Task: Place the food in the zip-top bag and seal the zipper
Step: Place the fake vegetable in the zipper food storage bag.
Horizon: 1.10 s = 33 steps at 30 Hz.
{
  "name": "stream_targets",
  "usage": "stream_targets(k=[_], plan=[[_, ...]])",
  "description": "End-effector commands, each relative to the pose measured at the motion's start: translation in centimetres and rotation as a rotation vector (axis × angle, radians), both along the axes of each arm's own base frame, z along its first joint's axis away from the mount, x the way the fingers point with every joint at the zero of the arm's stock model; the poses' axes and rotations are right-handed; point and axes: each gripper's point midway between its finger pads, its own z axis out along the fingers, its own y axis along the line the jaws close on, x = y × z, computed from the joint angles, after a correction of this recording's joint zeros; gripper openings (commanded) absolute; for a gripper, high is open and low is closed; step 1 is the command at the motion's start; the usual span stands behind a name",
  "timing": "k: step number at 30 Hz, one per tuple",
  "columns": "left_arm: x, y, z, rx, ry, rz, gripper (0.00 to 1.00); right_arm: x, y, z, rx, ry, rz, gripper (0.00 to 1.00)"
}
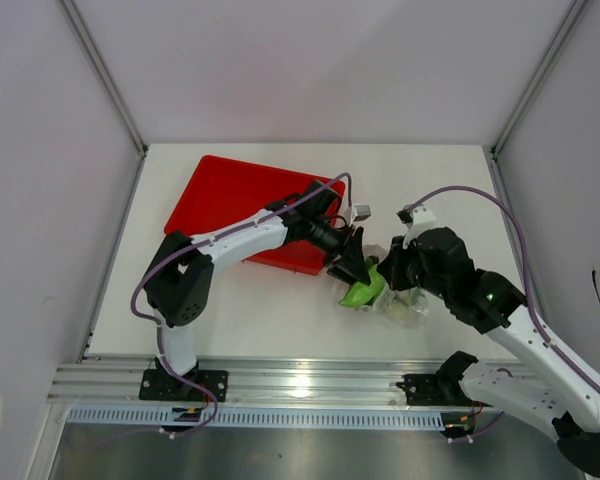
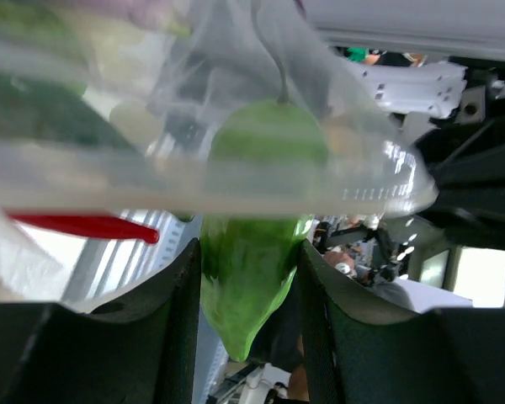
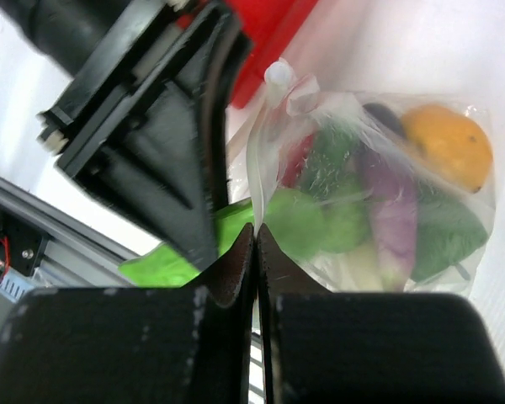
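Observation:
My left gripper [image 1: 352,272] is shut on a bright green vegetable [image 1: 363,292], which shows between its fingers in the left wrist view [image 2: 248,278] with its far end pushed into the mouth of the clear zip-top bag [image 2: 236,126]. My right gripper [image 1: 395,272] is shut on the bag's edge [image 3: 265,181]. In the right wrist view the bag [image 3: 379,194] holds a yellow-orange lemon [image 3: 450,143], a purple eggplant [image 3: 391,206], a red piece [image 3: 296,160] and several green pieces [image 3: 320,223]. The zipper strip cannot be made out.
The red tray [image 1: 230,195] lies at the back left, partly under my left arm. White walls stand on three sides. The metal rail [image 1: 300,385] runs along the near edge.

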Motion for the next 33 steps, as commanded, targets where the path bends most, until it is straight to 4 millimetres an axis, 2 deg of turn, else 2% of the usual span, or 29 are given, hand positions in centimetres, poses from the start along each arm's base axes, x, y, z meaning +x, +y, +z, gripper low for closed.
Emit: stream_targets(k=[1, 4, 9, 11, 12, 15, 16, 20, 21, 25, 27, 29, 30, 33], plan=[[0.8, -1.8, 3.2, -0.110, 0.027, -0.007, 0.01, -0.9, 0.9, 0.6, 0.032, -0.015, 0.070, 0.00], [2.1, -3.1, 3.1, -0.099, 0.102, 0.069, 0.00, -1.3, 0.8, 0.3, 0.031, -0.016, 0.077, 0.00], [4.8, -4.4, 1.4, -0.030, 0.068, 0.258, 0.01, -1.2, 1.0, 0.5, 0.048, -0.018, 0.070, 0.00], [5.2, -4.5, 1.4, -0.006, 0.053, 0.322, 0.01, -0.9, 1.2, 0.8, 0.062, -0.027, 0.058, 0.00], [5.8, -4.5, 0.7, 0.011, 0.033, 0.377, 0.01, -0.7, 1.4, 0.7, 0.065, -0.018, 0.045, 0.00], [5.8, -4.8, 0.7, 0.014, 0.021, 0.448, 0.04, 0.1, 1.3, 1.3, 0.083, -0.029, -0.006, 0.00], [5.7, -4.9, -0.4, 0.040, 0.031, 0.488, 0.04, 0.4, 1.6, 1.5, 0.101, -0.028, -0.019, 0.00], [5.7, -5.7, -1.6, 0.052, 0.064, 0.537, 0.10, 1.3, 1.9, 1.4, 0.118, -0.020, -0.063, 0.00], [5.6, -5.9, -1.8, 0.060, 0.076, 0.543, 0.18, 1.4, 1.9, 1.4, 0.118, -0.018, -0.072, 0.00], [4.9, -6.8, -2.2, 0.057, 0.085, 0.513, 0.32, 1.3, 2.2, 1.5, 0.123, -0.019, -0.089, 0.00], [4.3, -6.7, -2.3, 0.061, 0.087, 0.497, 0.36, 1.4, 2.0, 1.6, 0.118, -0.022, -0.103, 0.00], [4.0, -6.6, -1.7, 0.042, 0.070, 0.491, 0.47, 1.3, 1.9, 2.0, 0.115, -0.023, -0.105, 0.00], [3.8, -6.2, -2.1, 0.052, 0.069, 0.490, 0.57, 1.4, 1.8, 2.0, 0.114, -0.023, -0.108, 0.00], [3.3, -5.7, -2.4, 0.055, 0.049, 0.475, 0.68, 1.4, 1.6, 2.2, 0.104, -0.021, -0.114, 0.00]])
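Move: Just ahead of the left hand's fingers, which already hold the green vegetable partly inside the bag, the bag's mouth lies about 2 cm forward, 3 cm right and 2 cm lower. The bagged food is some 8 cm right, 3 cm back and 9 cm below that hand, and the red tray's middle 25 cm left, 14 cm ahead and 12 cm down. For the right hand, shut on the rim, the mouth is about 1 cm ahead, 2 cm left and 3 cm below. Feeding the green vegetable deeper through the mouth, the left hand swings about 5 cm forward and 4 cm right, then sinks nearly 5 cm with a little more rightward push. It turns some 30 degrees counter-clockwise so its fingers point right into the bag, then opens them. The right hand keeps its pinch on the rim, easing back about 1 cm, then forward and slightly left. ##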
